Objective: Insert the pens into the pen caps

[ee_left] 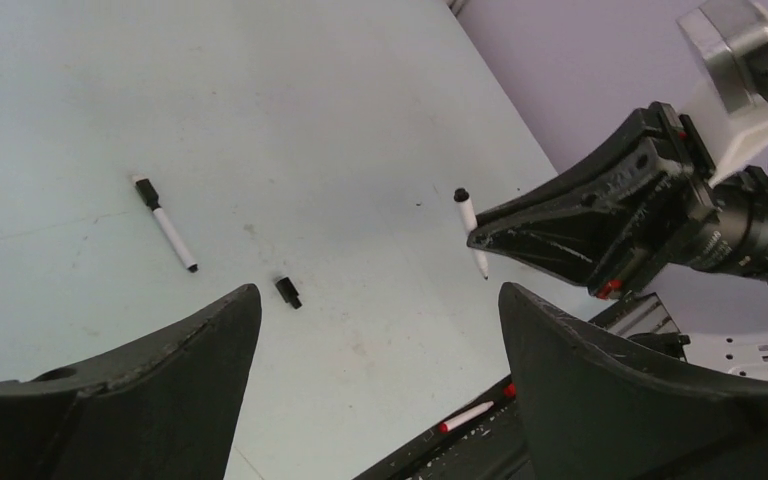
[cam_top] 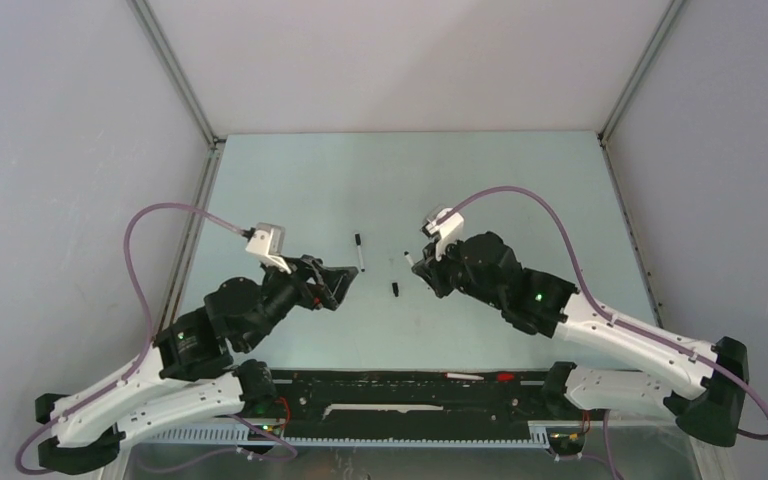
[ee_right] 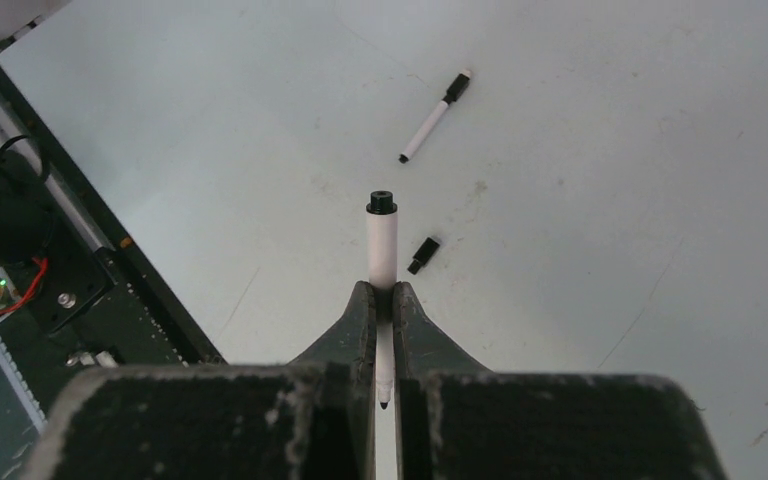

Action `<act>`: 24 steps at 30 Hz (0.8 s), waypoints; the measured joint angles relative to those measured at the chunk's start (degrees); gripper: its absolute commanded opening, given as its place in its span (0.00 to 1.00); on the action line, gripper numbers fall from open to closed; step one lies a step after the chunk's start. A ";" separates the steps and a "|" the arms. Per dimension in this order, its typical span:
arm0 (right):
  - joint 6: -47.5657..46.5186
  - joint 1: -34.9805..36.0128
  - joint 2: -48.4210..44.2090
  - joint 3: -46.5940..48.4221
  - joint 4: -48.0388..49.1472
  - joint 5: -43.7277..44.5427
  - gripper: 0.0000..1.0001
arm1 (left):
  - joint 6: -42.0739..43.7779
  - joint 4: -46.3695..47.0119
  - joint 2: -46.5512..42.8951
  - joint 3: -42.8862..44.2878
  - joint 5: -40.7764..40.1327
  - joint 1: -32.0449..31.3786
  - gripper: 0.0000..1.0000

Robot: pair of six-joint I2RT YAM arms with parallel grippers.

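My right gripper [ee_right: 381,296] is shut on a white pen [ee_right: 382,240], held off the table. The pen's black-ringed end points away from the wrist and its bare nib sits back between the fingers. In the left wrist view this pen [ee_left: 470,228] sticks out of the right fingers [ee_left: 570,225], nib down. A loose black pen cap [cam_top: 396,289] [ee_left: 288,291] [ee_right: 423,254] lies on the table between the two grippers. A second white pen [cam_top: 360,252] [ee_left: 165,222] [ee_right: 430,118] with a black section near one end lies flat beyond it. My left gripper [ee_left: 378,300] [cam_top: 348,280] is open and holds nothing, just left of the cap.
A pale green table [cam_top: 290,190] is walled at the back and on both sides. A black rail [cam_top: 410,385] runs along the near edge, with a white red-ended pen [ee_left: 470,415] and a separate red cap lying on it. Purple cables [cam_top: 150,225] loop above both arms.
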 measured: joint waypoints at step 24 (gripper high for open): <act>-0.48 19.15 -1.75 -1.51 4.70 13.81 0.00 | -9.44 14.88 4.37 -4.98 27.50 8.83 0.59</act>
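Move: The pen, held in the right gripper with its black end up, is about 14 cm right of the open left hand, 5 cm ahead and 5 cm lower. On the table some 26 cm below the left hand, the loose pen cap lies 10 cm ahead and 11 cm right, the capped pen about 20 cm ahead and 1 cm right. From the right hand, the left gripper is about 14 cm left, 4 cm back and 6 cm higher. Left gripper narrows, swinging 6 cm right towards the pen that right hand brings 7 cm back and left. ##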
